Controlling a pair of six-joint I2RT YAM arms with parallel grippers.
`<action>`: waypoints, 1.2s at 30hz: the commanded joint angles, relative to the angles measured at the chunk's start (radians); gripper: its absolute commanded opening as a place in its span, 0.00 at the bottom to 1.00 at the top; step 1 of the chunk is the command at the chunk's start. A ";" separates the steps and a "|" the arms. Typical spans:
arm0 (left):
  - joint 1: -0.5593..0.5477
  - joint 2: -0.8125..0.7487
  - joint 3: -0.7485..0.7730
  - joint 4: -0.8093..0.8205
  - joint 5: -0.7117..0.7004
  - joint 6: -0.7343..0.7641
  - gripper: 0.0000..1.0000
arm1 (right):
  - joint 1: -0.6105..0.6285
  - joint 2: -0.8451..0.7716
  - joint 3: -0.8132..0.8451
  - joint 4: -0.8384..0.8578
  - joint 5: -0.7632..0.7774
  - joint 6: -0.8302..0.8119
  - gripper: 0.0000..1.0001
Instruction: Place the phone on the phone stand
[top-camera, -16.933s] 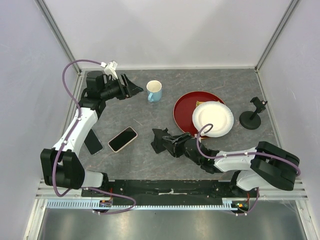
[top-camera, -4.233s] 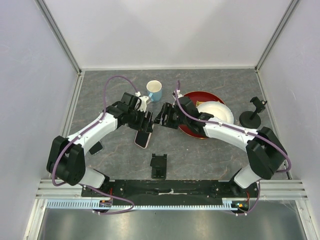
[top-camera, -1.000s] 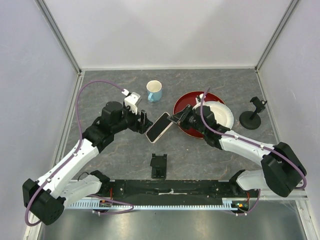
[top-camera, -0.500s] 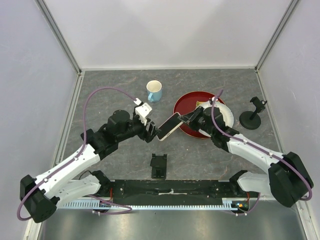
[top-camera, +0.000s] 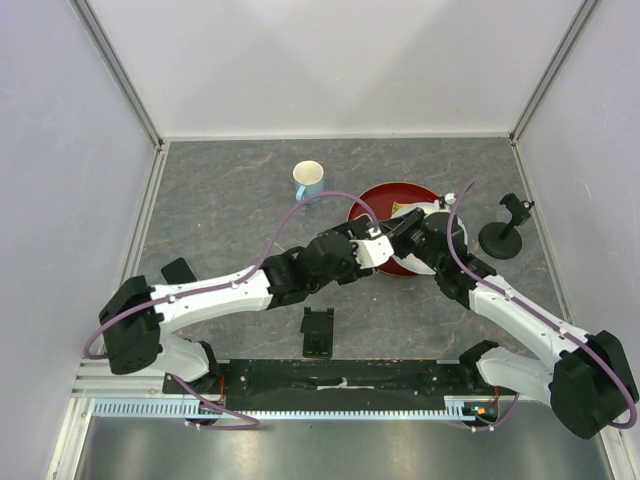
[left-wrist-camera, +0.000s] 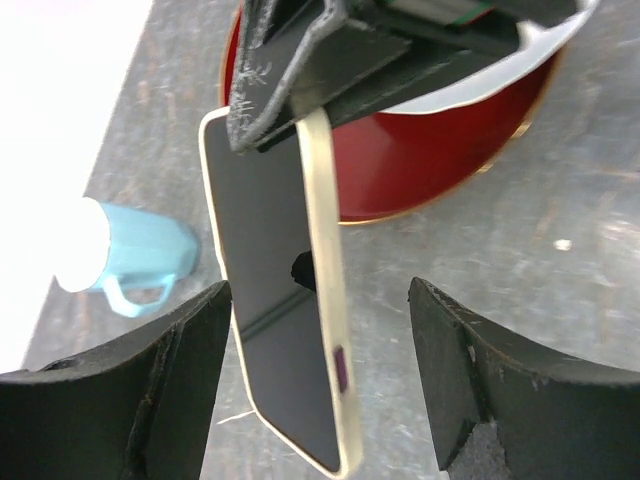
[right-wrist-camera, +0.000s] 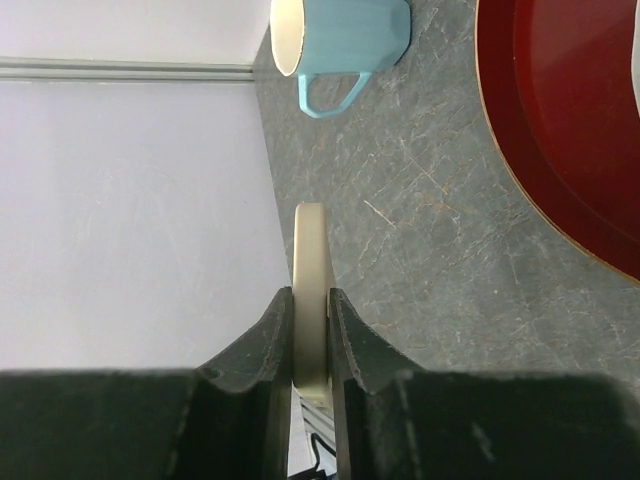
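The phone (left-wrist-camera: 268, 300), dark screen and cream case, hangs on edge above the table. My right gripper (right-wrist-camera: 311, 335) is shut on its upper end; in the right wrist view its cream edge (right-wrist-camera: 311, 270) shows between the fingers. My left gripper (left-wrist-camera: 320, 400) is open, with one jaw on each side of the phone's lower end and a gap on both sides. From above, the left gripper (top-camera: 375, 250) and right gripper (top-camera: 402, 233) meet at the red plate's left rim, and the phone is hidden there. The phone stand (top-camera: 318, 331), a low black wedge, sits near the front middle.
A red plate (top-camera: 385, 200) holds a white plate (top-camera: 452, 222) at the right. A light blue cup (top-camera: 308, 180) stands behind. A taller black pole stand (top-camera: 503, 233) is at the far right. A small black object (top-camera: 180, 270) lies at the left.
Both grippers and the phone have moved right, to the red plate's rim. The left arm now stretches across the middle. The phone, seen flat from above before, is on edge and hidden there.
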 joint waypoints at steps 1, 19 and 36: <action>-0.019 0.054 0.008 0.221 -0.305 0.184 0.75 | -0.004 -0.060 0.061 0.042 -0.015 0.073 0.00; -0.027 -0.152 -0.073 0.160 -0.082 0.024 0.02 | -0.018 -0.075 0.173 -0.228 -0.186 -0.386 0.86; 0.131 -0.363 -0.043 0.026 0.648 -0.194 0.02 | -0.032 -0.449 0.271 -0.402 -0.302 -0.954 0.98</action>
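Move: The phone, already pinched near its far end by the right hand, has its middle about 5 cm ahead and 3 cm right of the open left hand, nearly level. From the left hand the mug stands some 16 cm ahead, 11 cm left; the red tray 5 cm ahead, 12 cm right; the phone stand 20 cm back, 9 cm left, all about 15 cm below. For the right hand the phone's middle is 4 cm left, 1 cm back, the tray 3 cm ahead, 6 cm right, well below. Forward about 3 cm slides the left hand over the phone's free end, tips lifting slightly, and its fingers shut on the edges there while the right holds nearly still. Only then do the right fingers open wide and draw back, up and somewhat right by over 10 cm, its tips swinging upward; the left hand carries the phone back some 9 cm and up 6, turning clockwise about 20 degrees. ##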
